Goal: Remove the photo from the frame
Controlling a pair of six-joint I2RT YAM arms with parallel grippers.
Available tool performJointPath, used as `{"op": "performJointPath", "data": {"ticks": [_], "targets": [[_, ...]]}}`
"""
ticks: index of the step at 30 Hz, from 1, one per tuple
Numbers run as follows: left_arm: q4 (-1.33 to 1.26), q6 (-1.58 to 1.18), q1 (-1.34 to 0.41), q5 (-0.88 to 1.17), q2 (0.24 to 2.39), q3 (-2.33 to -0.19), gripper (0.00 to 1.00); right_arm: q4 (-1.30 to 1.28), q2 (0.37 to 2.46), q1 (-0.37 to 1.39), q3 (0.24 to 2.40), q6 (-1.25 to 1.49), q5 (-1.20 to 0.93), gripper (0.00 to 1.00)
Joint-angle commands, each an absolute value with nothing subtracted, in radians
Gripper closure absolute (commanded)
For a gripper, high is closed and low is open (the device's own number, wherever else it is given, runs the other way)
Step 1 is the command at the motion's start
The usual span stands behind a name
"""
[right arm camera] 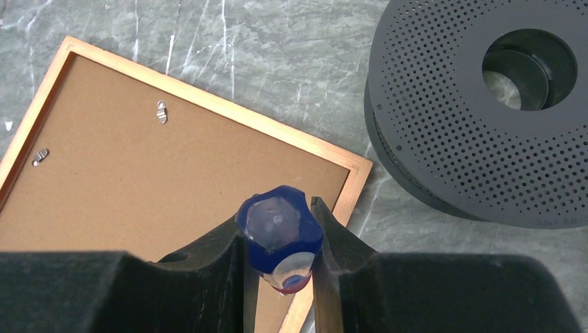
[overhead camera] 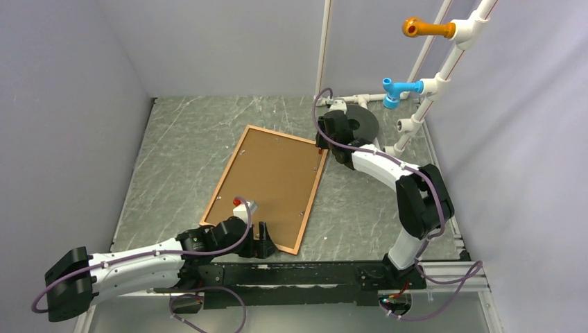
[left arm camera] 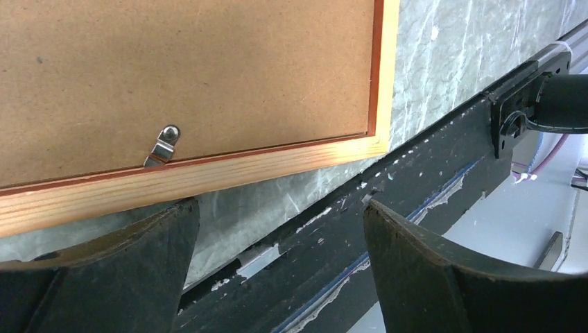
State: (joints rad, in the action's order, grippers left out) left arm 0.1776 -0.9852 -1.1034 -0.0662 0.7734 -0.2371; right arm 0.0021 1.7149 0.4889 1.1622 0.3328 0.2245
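Observation:
The frame (overhead camera: 311, 202) lies face down on the marbled table, its brown fibreboard backing panel (overhead camera: 270, 177) up. The photo is hidden under the panel. My left gripper (overhead camera: 265, 240) is open and empty, just off the frame's near right corner. In the left wrist view the gripper (left arm camera: 279, 208) sits below the near rail (left arm camera: 208, 173), with a metal clip (left arm camera: 163, 144) on the panel's edge. My right gripper (overhead camera: 322, 147) is at the frame's far right corner. In the right wrist view it (right arm camera: 277, 211) is shut on a blue-handled tool (right arm camera: 279, 225) above the panel (right arm camera: 139, 180).
A dark grey perforated disc (overhead camera: 364, 123) lies just right of the frame's far corner, close to the right gripper. A white pipe rack with an orange peg (overhead camera: 430, 28) and a blue peg (overhead camera: 399, 89) stands at the back right. A black base rail (overhead camera: 312, 274) runs along the near edge.

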Motion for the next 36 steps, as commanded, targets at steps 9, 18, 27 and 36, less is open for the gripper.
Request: {"op": "performJointPath", "data": {"ticks": [9,18,27,36], "targets": [[0.154,-0.982,-1.102,-0.062,0.783,-0.26,0.08,0.084,1.744,0.49,1.208,0.405,0.159,1.0],[0.147,-0.975,-1.102,-0.061,0.79,-0.262,0.09,0.006,1.568,0.504,1.152,0.474,0.079,1.0],[0.131,-0.982,-1.103,-0.046,0.816,-0.257,0.09,-0.079,1.371,0.692,0.962,0.488,0.084,1.0],[0.13,-0.989,-1.102,-0.045,0.818,-0.255,0.09,-0.163,1.334,0.87,0.938,0.509,0.271,1.0]]}}
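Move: The metal clip near the lower end of the frame's right edge lies about 20 cm back, 6 cm left and 12 cm below the right hand, which already holds the screwdriver. The upper clip on the same edge sits by the tool's tip, some 4 cm back and 1 cm left of the hand. The black spool stands about 8 cm ahead and 12 cm right. From the open left hand, the lower clip is roughly 10 cm ahead and 11 cm right. The upper right clip is left behind: the right hand first shifts the screwdriver about 1 cm left beside it, then lifts some 5 cm and swings back along the frame's right edge. It travels about 17 cm back and 9 cm left, sinking about 3 cm again towards the lower clip, turning some 20 degrees counter-clockwise and keeping its grip on the tool. ##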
